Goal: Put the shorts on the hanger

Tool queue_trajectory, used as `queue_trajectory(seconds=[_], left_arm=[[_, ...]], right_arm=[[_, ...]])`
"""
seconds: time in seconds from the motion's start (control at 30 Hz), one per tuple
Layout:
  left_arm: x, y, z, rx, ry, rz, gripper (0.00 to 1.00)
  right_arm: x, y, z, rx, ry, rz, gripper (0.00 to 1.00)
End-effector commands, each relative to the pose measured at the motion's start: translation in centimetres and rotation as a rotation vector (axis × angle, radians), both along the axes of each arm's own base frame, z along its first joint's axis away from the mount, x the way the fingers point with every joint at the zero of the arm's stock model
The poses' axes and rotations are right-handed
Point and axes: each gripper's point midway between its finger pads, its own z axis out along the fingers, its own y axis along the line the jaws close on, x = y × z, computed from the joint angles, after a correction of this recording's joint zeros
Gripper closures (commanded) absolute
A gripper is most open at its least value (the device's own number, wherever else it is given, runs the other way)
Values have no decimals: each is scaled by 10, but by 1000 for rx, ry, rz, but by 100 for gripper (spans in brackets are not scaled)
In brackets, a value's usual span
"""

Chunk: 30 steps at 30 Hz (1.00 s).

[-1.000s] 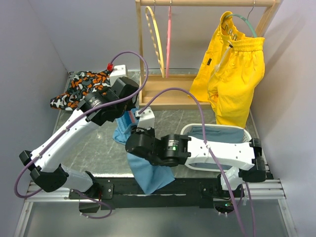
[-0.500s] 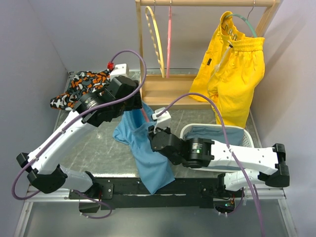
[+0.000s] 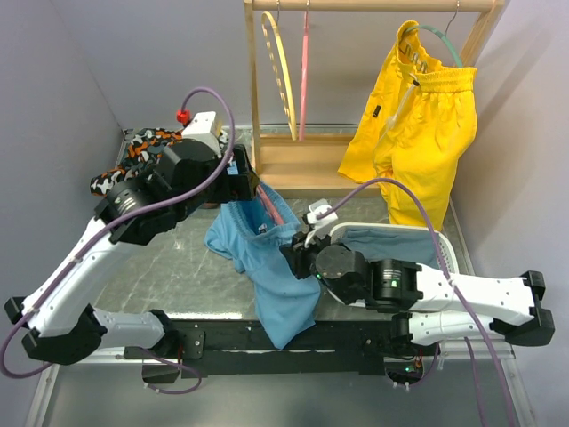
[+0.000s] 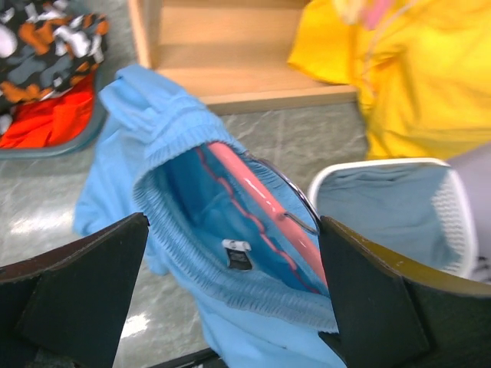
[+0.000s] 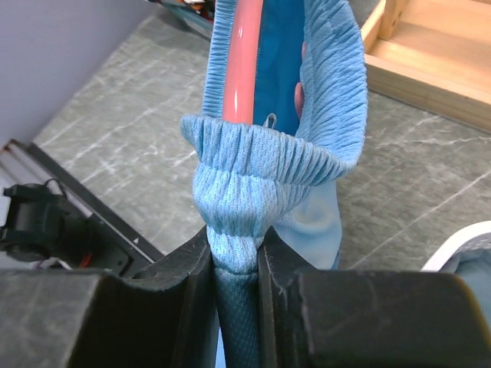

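The light blue shorts [image 3: 267, 262] hang off the table's near edge, bunched and raised at the waistband. A pink hanger [image 3: 271, 207] lies inside the open waistband, and also shows in the left wrist view [image 4: 265, 203] and the right wrist view [image 5: 242, 54]. My right gripper [image 3: 298, 253] is shut on a gathered fold of the waistband [image 5: 236, 230]. My left gripper [image 3: 247, 185] hovers above the far end of the shorts [image 4: 184, 253], with its jaws wide apart and nothing between them.
A wooden rack [image 3: 307, 165] stands at the back with a yellow hanger [image 3: 280, 71], a second pink hanger [image 3: 304, 71] and yellow shorts [image 3: 427, 133]. A white basket [image 3: 449, 249] holding blue fabric sits at the right. A patterned garment [image 3: 133, 160] lies at the back left.
My right gripper has moved to the right with the waistband, stretching it along the pink hanger. My left arm has risen and drawn back to the left.
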Motion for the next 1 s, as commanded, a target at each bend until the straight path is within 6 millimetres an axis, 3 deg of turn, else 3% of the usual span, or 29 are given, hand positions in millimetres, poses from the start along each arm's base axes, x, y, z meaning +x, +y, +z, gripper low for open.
queue_trajectory(seconds=[0.0, 0.1, 0.3, 0.57, 0.73, 0.83, 0.97], left_arm=[[-14, 9, 56, -130, -168, -66, 3], [-23, -3, 63, -163, -199, -161, 3], [-26, -17, 54, -151, -194, -243, 4], [-29, -12, 63, -175, -219, -234, 3], [-28, -13, 63, -191, -221, -227, 3], [-28, -13, 64, -201, -222, -225, 4], [-28, -12, 62, -201, -223, -215, 4]], right_arm=[[12, -27, 24, 124, -37, -118, 100], [10, -30, 23, 129, -37, -107, 100], [14, -33, 18, 113, -16, -156, 100], [15, -62, 5, 147, 39, -261, 100], [27, -79, 9, 216, 66, -321, 100], [49, -88, 15, 224, 63, -374, 100], [73, -92, 53, 282, 12, -364, 100]])
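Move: The shorts, with the pink hanger in their waistband, are already gripped by the right hand; the hanger's middle is about 4 cm right of the open left hand, 2 cm ahead and 7 cm below. The free stretch of rail is some 40 cm ahead of the right hand, 17 cm right and 24 cm up. From the right hand, the hanging pink hanger is 38 cm ahead, 4 cm right and 15 cm up, and the white basket 10 cm ahead, 28 cm right and 27 cm down. The shorts and their hanger stay pinched at the waistband in the right hand, which carries them about 9 cm right, slowly at first, then faster and bending forward some 5 cm towards the rack, sinking slightly while turning about 20 degrees clockwise. The left hand, still wide open, backs up and away from the hanger by roughly 5 cm, its fingers tipping up and clockwise, then waits. ##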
